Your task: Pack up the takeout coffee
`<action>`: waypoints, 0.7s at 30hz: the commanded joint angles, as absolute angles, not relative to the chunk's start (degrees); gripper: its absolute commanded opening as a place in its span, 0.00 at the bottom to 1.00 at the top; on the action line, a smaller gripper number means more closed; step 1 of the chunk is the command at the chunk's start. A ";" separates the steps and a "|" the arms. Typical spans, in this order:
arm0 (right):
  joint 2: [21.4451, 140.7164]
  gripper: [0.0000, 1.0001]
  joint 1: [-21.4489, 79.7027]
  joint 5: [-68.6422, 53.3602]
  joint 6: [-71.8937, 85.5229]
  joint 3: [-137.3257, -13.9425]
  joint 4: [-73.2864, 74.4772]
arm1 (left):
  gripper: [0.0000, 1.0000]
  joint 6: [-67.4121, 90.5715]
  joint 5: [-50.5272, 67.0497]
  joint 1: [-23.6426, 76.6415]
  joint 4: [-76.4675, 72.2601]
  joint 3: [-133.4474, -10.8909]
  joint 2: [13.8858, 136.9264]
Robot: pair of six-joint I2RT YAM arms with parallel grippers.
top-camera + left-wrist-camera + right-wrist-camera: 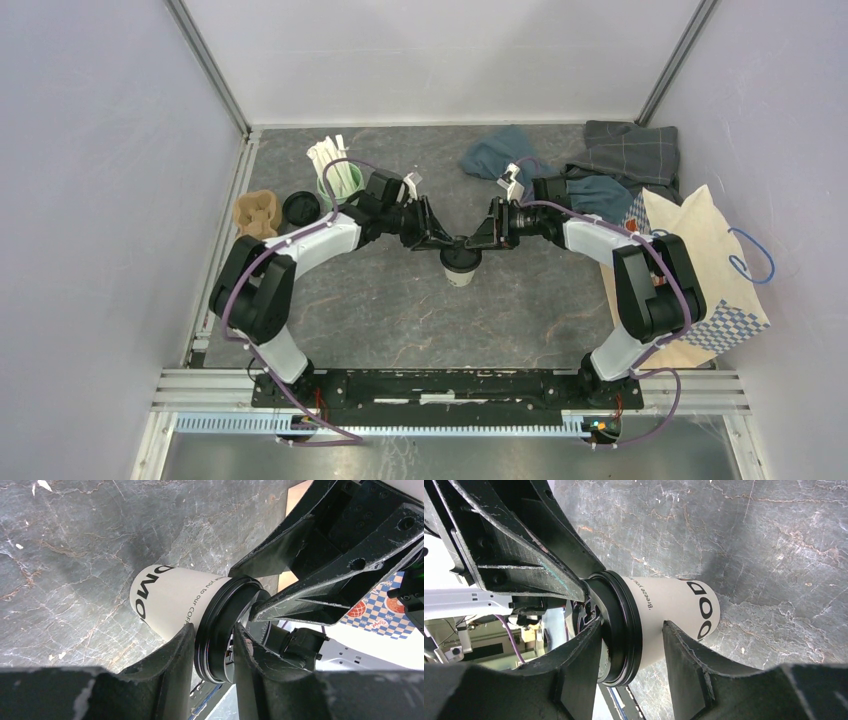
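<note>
The takeout coffee (460, 266), a white printed paper cup with a black lid (220, 625), stands upright mid-table. Both grippers meet over its top. My left gripper (446, 243) comes from the left. In the left wrist view its gripper (214, 628) is partly open on the lid, one finger under the rim against the cup wall (170, 597), the other on the lid's top. My right gripper (479, 240) comes from the right. In its own view that gripper (631, 624) straddles the lid (621, 610), one finger on the lid's top, the other lower at the cup wall (674, 605), clear of the rim.
A mint-green mug of white sticks (335, 180), a loose black lid (300, 208) and a brown cup carrier (256, 213) sit at the left. A paper bag with a checkered panel (700, 270) stands at the right. Crumpled cloths (500, 155) lie at the back.
</note>
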State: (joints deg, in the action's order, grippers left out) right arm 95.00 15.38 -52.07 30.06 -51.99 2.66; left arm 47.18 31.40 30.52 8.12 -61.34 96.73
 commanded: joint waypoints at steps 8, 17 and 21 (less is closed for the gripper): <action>92.70 0.67 15.27 -51.99 26.53 -54.93 7.22 | 0.68 41.91 29.60 30.73 16.15 -63.32 92.07; 89.93 0.82 14.06 -53.86 25.63 -51.61 6.93 | 0.80 45.74 33.90 30.68 11.99 -56.52 87.22; 89.08 0.77 13.64 -54.23 25.94 -49.15 5.39 | 0.74 47.92 34.32 30.72 9.30 -53.22 85.41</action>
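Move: The coffee cup's black lid is right at both hands. Its middle lies about 3 cm back and 2 cm right of the left hand, and about 3 cm back and 2 cm left of the right hand, roughly level with both. The cup body stands under it, its middle some 5 cm below the hands. From the left hand the green straw pot is about 23 cm left and 13 cm ahead; the blue cloth lies roughly 17 cm right and 20 cm ahead of the right hand. Backwards and to its left the left hand slips around the lid's left side, about 4 cm in all, rising a centimetre at the end, as its fingers spread from the rim they straddled. The right hand opens too and eases about 1 cm each back, right and up, its fingertips loosening from the rim and cup wall. ##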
